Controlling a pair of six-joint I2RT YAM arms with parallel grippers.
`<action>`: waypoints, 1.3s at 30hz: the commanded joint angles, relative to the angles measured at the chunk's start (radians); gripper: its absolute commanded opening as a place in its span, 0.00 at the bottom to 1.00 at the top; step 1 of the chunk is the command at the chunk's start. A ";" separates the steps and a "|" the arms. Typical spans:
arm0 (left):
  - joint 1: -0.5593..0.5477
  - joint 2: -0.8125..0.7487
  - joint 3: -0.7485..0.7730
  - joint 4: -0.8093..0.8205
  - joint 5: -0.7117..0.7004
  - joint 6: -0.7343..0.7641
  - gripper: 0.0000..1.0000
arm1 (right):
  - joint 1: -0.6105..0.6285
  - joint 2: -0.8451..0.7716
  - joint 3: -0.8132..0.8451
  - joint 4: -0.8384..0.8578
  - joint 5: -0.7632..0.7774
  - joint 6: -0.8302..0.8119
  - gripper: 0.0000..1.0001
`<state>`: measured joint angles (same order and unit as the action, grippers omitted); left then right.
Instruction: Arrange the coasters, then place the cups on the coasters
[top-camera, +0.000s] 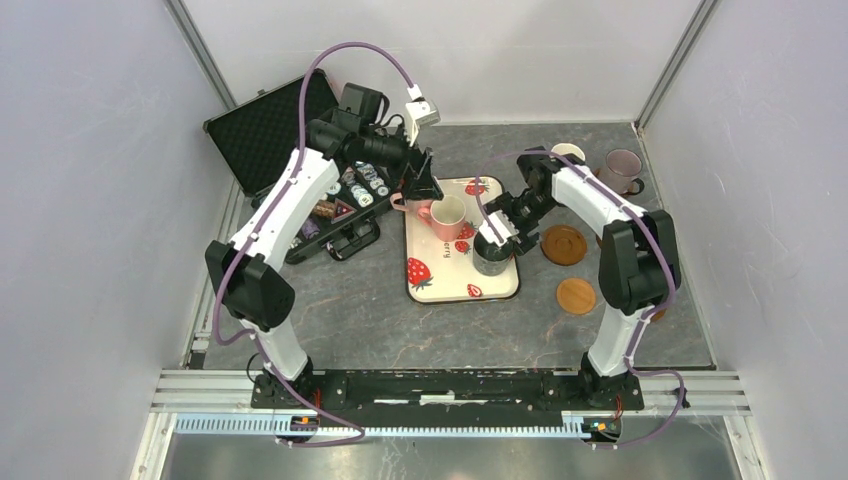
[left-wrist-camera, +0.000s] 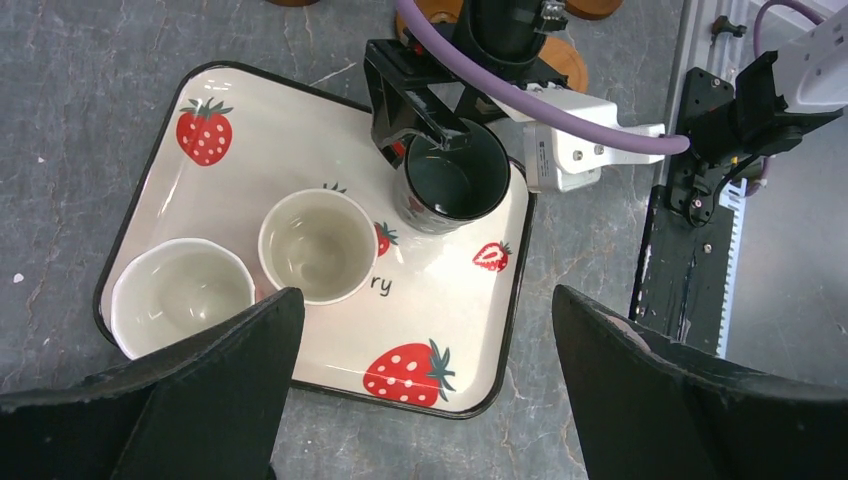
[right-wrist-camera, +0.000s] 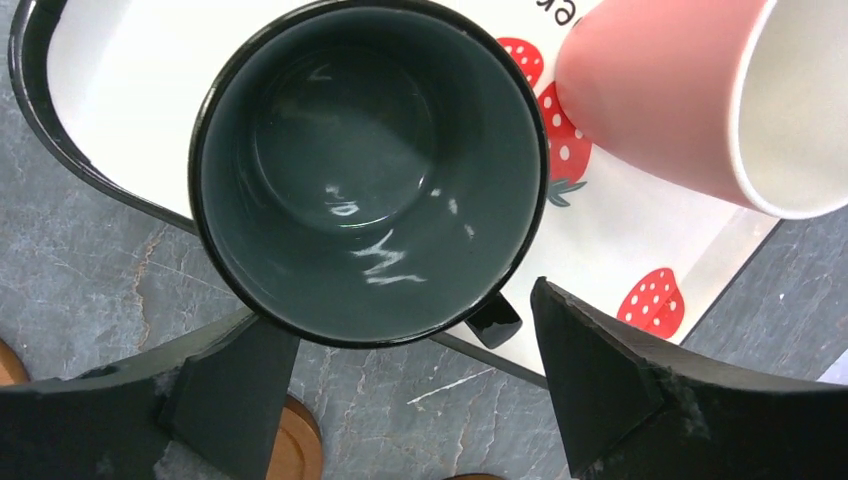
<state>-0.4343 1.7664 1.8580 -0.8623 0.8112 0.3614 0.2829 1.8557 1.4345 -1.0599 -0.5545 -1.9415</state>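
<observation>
A dark green-grey cup stands on the near right corner of the strawberry tray. My right gripper is open and straddles the cup's right side. Its left finger sits against the rim. The right finger stands apart, with the handle in the gap. Two pink cups stand further back on the tray. My left gripper hangs open and empty above them. Two brown coasters lie on the table right of the tray.
A lilac mug and a pale cup stand at the back right. An open black case with poker chips lies at the back left. Walls close in on both sides.
</observation>
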 joint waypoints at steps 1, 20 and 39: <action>0.009 -0.046 -0.005 0.024 -0.005 -0.053 1.00 | 0.022 -0.015 0.005 -0.041 0.021 -0.044 0.88; 0.165 -0.049 -0.104 0.281 -0.043 -0.298 1.00 | 0.023 -0.219 -0.329 0.347 0.040 0.652 0.54; 0.188 0.019 -0.059 0.320 -0.037 -0.337 1.00 | -0.010 -0.401 -0.477 0.488 -0.003 0.894 0.00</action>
<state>-0.2508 1.7638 1.7535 -0.5869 0.7605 0.0818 0.2955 1.5490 0.9619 -0.6140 -0.5034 -1.1084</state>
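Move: The dark green cup stands on the tray about 3 cm back and 4 cm left of my open right hand, its middle some 4 cm below, with its handle on the side facing that hand. The nearer pink cup is roughly 4 cm ahead and 13 cm left; the dark coaster lies about 1 cm back, 11 cm right and 8 cm down. From my left hand the dark green cup is around 4 cm back, 15 cm right and 24 cm below. I draw my right hand back about 5 cm and slightly right around the dark green cup's handle side, sinking a few centimetres and turning some 40 degrees clockwise. As I go, I close the fingers until they pinch the handle, then ease up about a centimetre. My empty left hand swings clear of the cups, forward and left, turning counter-clockwise and staying open. ##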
